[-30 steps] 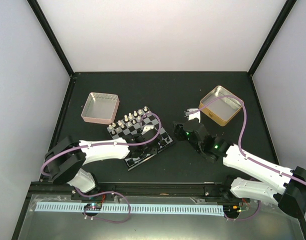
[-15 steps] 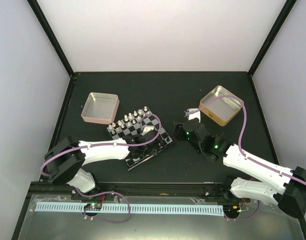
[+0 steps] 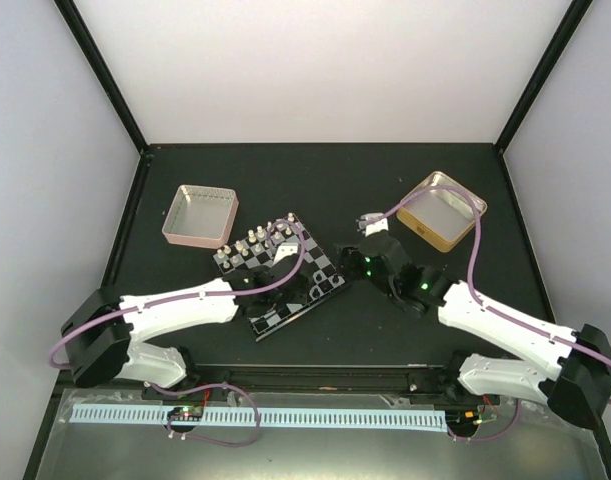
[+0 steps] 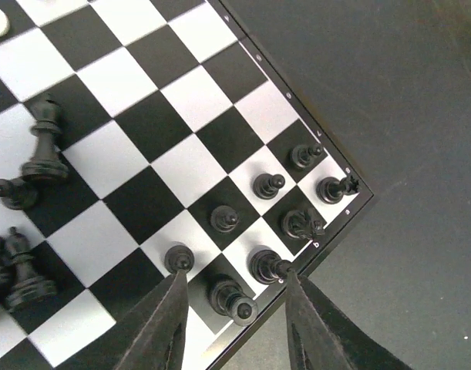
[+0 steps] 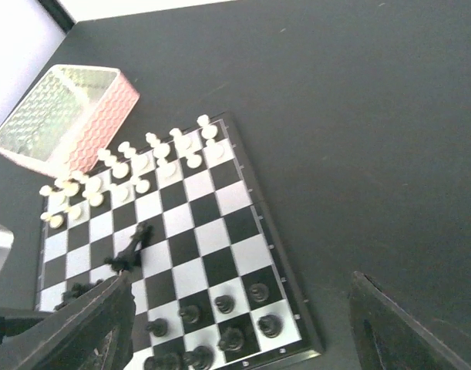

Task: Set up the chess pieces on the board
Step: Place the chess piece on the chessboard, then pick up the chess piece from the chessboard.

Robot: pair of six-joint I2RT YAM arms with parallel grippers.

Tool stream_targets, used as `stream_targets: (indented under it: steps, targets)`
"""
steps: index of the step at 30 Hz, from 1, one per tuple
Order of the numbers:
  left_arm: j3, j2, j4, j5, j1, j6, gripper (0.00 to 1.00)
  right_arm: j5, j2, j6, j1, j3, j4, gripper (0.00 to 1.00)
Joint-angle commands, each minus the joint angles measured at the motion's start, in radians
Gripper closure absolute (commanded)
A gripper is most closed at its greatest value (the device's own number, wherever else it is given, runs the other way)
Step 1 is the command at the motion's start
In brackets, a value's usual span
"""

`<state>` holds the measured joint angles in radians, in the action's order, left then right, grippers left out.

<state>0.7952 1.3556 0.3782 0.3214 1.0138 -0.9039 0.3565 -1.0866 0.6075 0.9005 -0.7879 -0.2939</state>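
Note:
The board (image 3: 323,262) lies at mid-table, rotated. White chess pieces (image 5: 142,166) fill its two far rows. Black chess pieces (image 4: 270,185) stand in two rows at the near right corner. More black ones (image 4: 23,274) are bunched mid-board, and several (image 5: 131,247) lie tipped. My left gripper (image 4: 233,276) hovers open over the board's near edge (image 3: 285,295). A black piece (image 4: 237,302) stands free between its fingers, touching neither. My right gripper (image 5: 239,279) is wide open and empty, just right of the board (image 3: 361,250).
A pink tin (image 3: 199,215) sits beyond the board's left corner and looks empty. A gold tin (image 3: 442,210) stands at the back right. The black mat ends at the booth walls.
My left gripper has opened and let go of the black piece, which now stands on the edge row. The left arm drew back a little. The right arm edged toward the board.

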Motion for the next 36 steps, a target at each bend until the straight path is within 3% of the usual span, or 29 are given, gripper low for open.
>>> stream_targets:
  steps: [1,9,16,24,36]
  targets:
    - [-0.002,-0.106,0.058,0.069,-0.031,0.005,0.61,-0.122,-0.080,-0.032,-0.007,-0.088,-0.011,0.24]
    - [-0.157,-0.388,0.080,0.228,-0.157,0.013,0.49,-0.330,-0.399,-0.096,-0.006,-0.308,-0.091,0.28]
    - [-0.264,-0.580,0.086,0.203,-0.336,0.084,0.44,-0.420,-0.675,-0.059,0.001,-0.505,-0.184,0.38]
    - [-0.310,-0.657,0.051,0.147,-0.452,0.158,0.40,-0.495,-0.844,-0.028,0.001,-0.636,-0.221,0.49]
    - [-0.413,-0.667,-0.064,0.013,-0.540,0.171,0.39,-0.454,-0.970,-0.049,0.006,-0.753,-0.298,0.53]
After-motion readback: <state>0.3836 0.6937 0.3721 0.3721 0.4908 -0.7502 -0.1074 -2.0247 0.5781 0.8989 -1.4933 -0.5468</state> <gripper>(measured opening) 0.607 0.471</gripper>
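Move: The lying black king is about 19 cm to the right hand's left, 6 cm ahead and 17 cm below. Black pieces lie in a cluster some 4 cm left and 3 cm back of the king; the set-up rook at the board's right corner is about 5 cm left and 5 cm ahead of the hand. From the left hand, the king lies roughly 5 cm ahead, 7 cm left, 7 cm below; the just-set tall black piece stands almost straight beneath. Sweeping left and then mostly down, the right hand travels some 16 cm left and 14 cm down towards the lying king, its fingers tipping about 30 degrees steeper, turning counter-clockwise and narrowing to about half open, still empty. The left hand rises off the set-up pieces and swings 20 cm left to the board's left edge, sinking again at the end, opening wider and turning counter-clockwise. ##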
